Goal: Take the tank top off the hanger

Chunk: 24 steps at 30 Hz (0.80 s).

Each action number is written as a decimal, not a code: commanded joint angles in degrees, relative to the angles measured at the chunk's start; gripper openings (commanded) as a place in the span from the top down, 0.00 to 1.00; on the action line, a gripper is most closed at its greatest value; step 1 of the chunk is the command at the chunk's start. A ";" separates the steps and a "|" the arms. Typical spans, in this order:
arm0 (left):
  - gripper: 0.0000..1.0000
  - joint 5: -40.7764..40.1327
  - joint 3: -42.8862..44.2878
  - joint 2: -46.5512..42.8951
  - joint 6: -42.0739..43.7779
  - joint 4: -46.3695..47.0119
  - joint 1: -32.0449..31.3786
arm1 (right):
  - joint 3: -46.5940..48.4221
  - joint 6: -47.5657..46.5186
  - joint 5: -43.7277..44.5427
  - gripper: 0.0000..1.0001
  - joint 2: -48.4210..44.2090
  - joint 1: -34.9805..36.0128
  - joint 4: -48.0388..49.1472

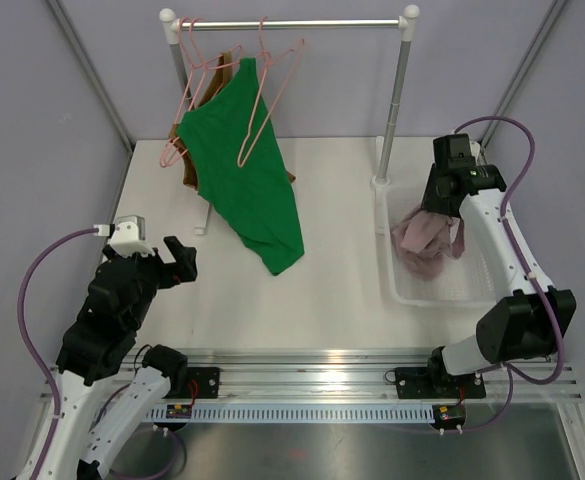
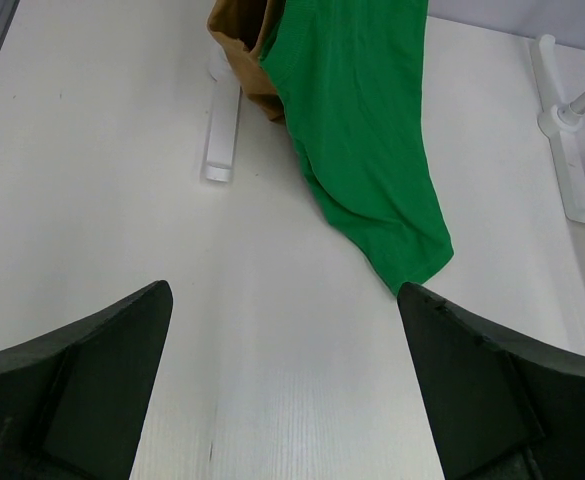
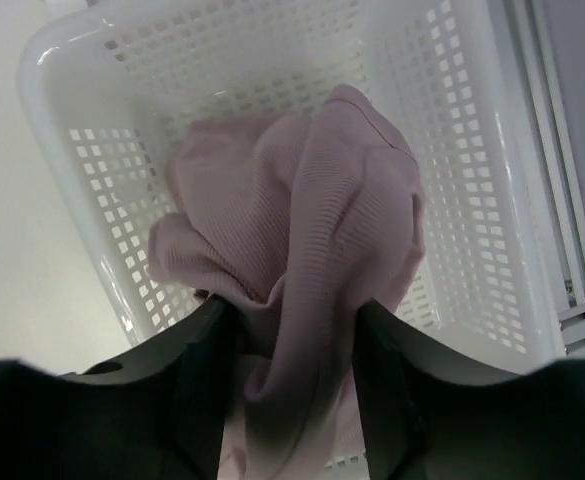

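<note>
A green tank top (image 1: 247, 185) hangs on a pink wire hanger (image 1: 262, 100) from the rail (image 1: 292, 24), its hem trailing onto the table; it also shows in the left wrist view (image 2: 362, 130). A brown garment (image 1: 187, 165) hangs behind it on another pink hanger (image 1: 194, 90). My left gripper (image 1: 177, 262) is open and empty above the table (image 2: 282, 290), short of the green hem. My right gripper (image 1: 440, 205) is over the white basket (image 1: 402, 285), opening on a pink ribbed garment (image 3: 302, 200) bunched between its fingers.
The rack's right post (image 1: 397, 100) stands next to the basket's far end. The rack's white foot bar (image 2: 222, 130) lies on the table by the brown garment (image 2: 242, 50). Purple walls close in the back and sides.
</note>
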 commanded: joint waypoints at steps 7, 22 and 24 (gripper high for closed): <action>0.01 1.34 9.08 6.92 0.99 -1.62 0.07 | 4.48 0.58 -0.08 0.00 0.87 -1.29 1.69; 0.01 9.90 48.46 40.05 5.99 -5.66 0.33 | -17.20 8.48 -56.49 0.02 -26.99 -1.29 24.61; 0.01 8.57 56.61 46.09 7.57 -6.98 0.68 | -19.65 10.58 -59.30 0.02 -29.10 -1.29 26.62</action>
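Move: My right hand, fingers already starting to part, holds the pink tank top over the white basket, whose middle lies about 4 cm ahead, 4 cm right and 15 cm down; the rack's right foot stands some 18 cm ahead, 11 cm left and 20 cm down. From my open left hand the green tank top hangs roughly 24 cm ahead, 13 cm right, about level; the empty hanger is about 30 ahead, 17 right, 12 up, the brown garment 28 ahead, 5 right, 5 up. I dip my right hand some 3 cm deeper over the basket while spreading its fingers wide to let go of the pink tank top, then lift about 13 cm off it, swinging left and back towards the open table as the wrist rolls and the fingers tip up and turn left. My left hand, staying open, climbs about 16 cm, reaching forward and a little right towards the green tank top. ##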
